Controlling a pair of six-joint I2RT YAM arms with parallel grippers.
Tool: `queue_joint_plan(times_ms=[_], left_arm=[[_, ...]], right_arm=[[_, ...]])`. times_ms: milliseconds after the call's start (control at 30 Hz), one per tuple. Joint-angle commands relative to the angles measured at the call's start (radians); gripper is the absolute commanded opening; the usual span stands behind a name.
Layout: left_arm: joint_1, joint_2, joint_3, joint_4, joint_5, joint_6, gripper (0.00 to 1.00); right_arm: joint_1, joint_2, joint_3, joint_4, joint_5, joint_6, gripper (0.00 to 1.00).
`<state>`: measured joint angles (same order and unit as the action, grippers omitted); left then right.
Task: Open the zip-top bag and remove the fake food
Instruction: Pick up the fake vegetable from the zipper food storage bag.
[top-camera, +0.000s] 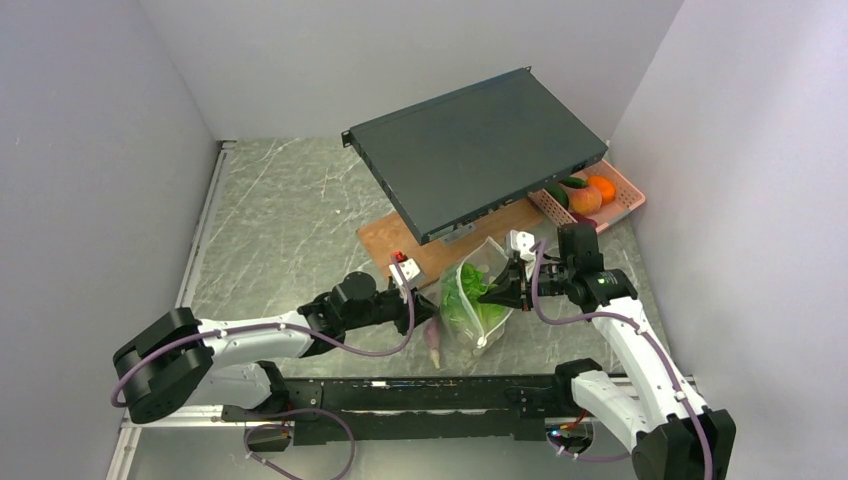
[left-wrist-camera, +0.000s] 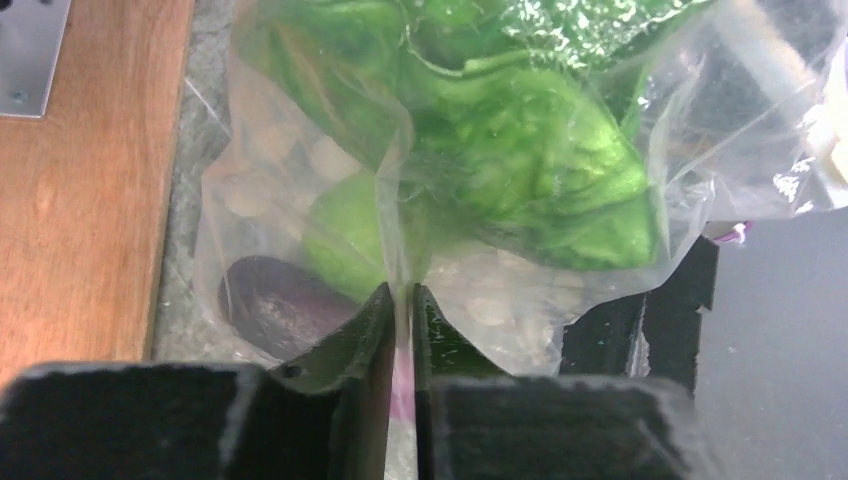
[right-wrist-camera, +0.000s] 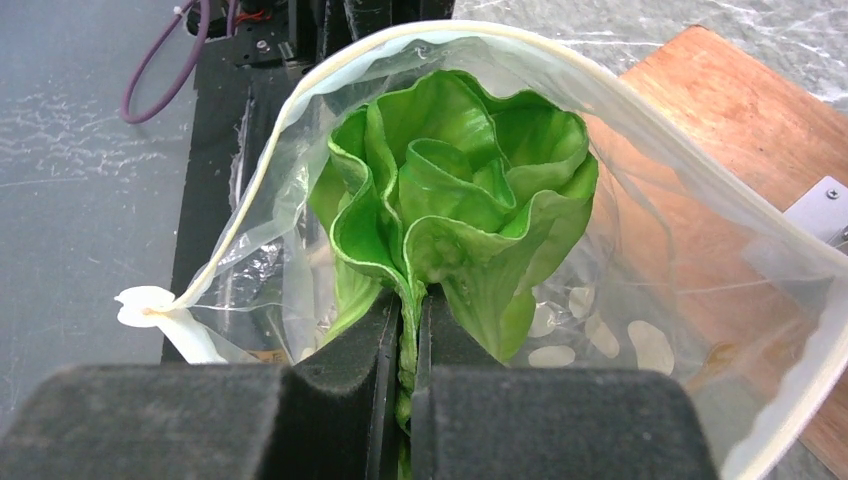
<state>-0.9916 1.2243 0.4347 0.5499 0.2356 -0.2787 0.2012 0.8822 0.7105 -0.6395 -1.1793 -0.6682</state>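
Note:
The clear zip-top bag (top-camera: 478, 300) stands between the two grippers with its mouth open. My left gripper (left-wrist-camera: 401, 296) is shut on a fold of the bag's (left-wrist-camera: 300, 170) plastic at its low end, a pinkish strip showing between the fingers. Inside the bag are the fake food pieces: a green leafy piece (left-wrist-camera: 530, 170), a round green piece (left-wrist-camera: 345, 235) and a dark purple piece (left-wrist-camera: 275, 300). My right gripper (right-wrist-camera: 411, 305) reaches through the bag's rim (right-wrist-camera: 640, 110) and is shut on the leafy piece (right-wrist-camera: 450, 190). From above, it (top-camera: 497, 294) sits at the bag's right side.
A flat black box (top-camera: 480, 150) rests tilted over a wooden board (top-camera: 395, 240). A pink basket (top-camera: 622, 195) at the back right holds orange and green toy food. A small pinkish piece (top-camera: 433, 340) hangs just below my left gripper at the bag's left end. White walls close in on both sides.

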Motion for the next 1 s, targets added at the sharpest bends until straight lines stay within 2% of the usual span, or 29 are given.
queue_joint_plan(times_ms=[0, 33, 167, 367, 633, 967], left_arm=[[-0.002, 0.01, 0.039, 0.027, 0.037, 0.008, 0.04], [-0.002, 0.011, 0.041, 0.018, 0.037, 0.011, 0.0], [-0.002, -0.023, 0.027, -0.02, -0.014, 0.014, 0.0], [-0.002, -0.164, -0.047, -0.068, -0.158, 0.014, 0.0], [-0.002, -0.208, -0.056, -0.142, -0.178, 0.018, 0.0], [-0.002, -0.186, -0.027, -0.185, -0.182, 0.006, 0.0]], right_arm=[[-0.013, -0.012, -0.006, 0.042, -0.041, 0.005, 0.0], [-0.014, -0.014, -0.007, 0.043, -0.044, 0.006, 0.0], [-0.034, -0.017, 0.009, 0.013, -0.05, -0.017, 0.0], [-0.095, 0.004, 0.065, -0.143, -0.097, -0.156, 0.0], [-0.124, 0.007, 0.089, -0.156, -0.114, -0.176, 0.0], [-0.138, 0.021, 0.135, -0.204, -0.217, -0.204, 0.0]])
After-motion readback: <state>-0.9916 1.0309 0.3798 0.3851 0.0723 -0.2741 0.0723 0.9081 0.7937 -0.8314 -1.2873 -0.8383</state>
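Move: Between the left hand's nearly shut fingers lies the wall of the zip-top bag, whose middle is about 7 cm to the right, 1 cm nearer the base and 4 cm lower. Under that hand, some 11 cm down and 1 cm left, is the eggplant; the green ball sits roughly 2 cm ahead, 4 cm right, 8 cm below. From the right hand, the held lettuce centres 3 cm left and 2 cm down; the basket stands about 25 cm ahead, 25 cm right, 14 cm lower. Closing fully on the bag's wall first, the left hand draws it away to the left by about 4 cm, rising slightly and sinking back while turning some 10 degrees counter-clockwise. Keeping its pinch on the lettuce leaf, the right hand pulls the other way, about 2 cm right, then lifts 2 cm. ##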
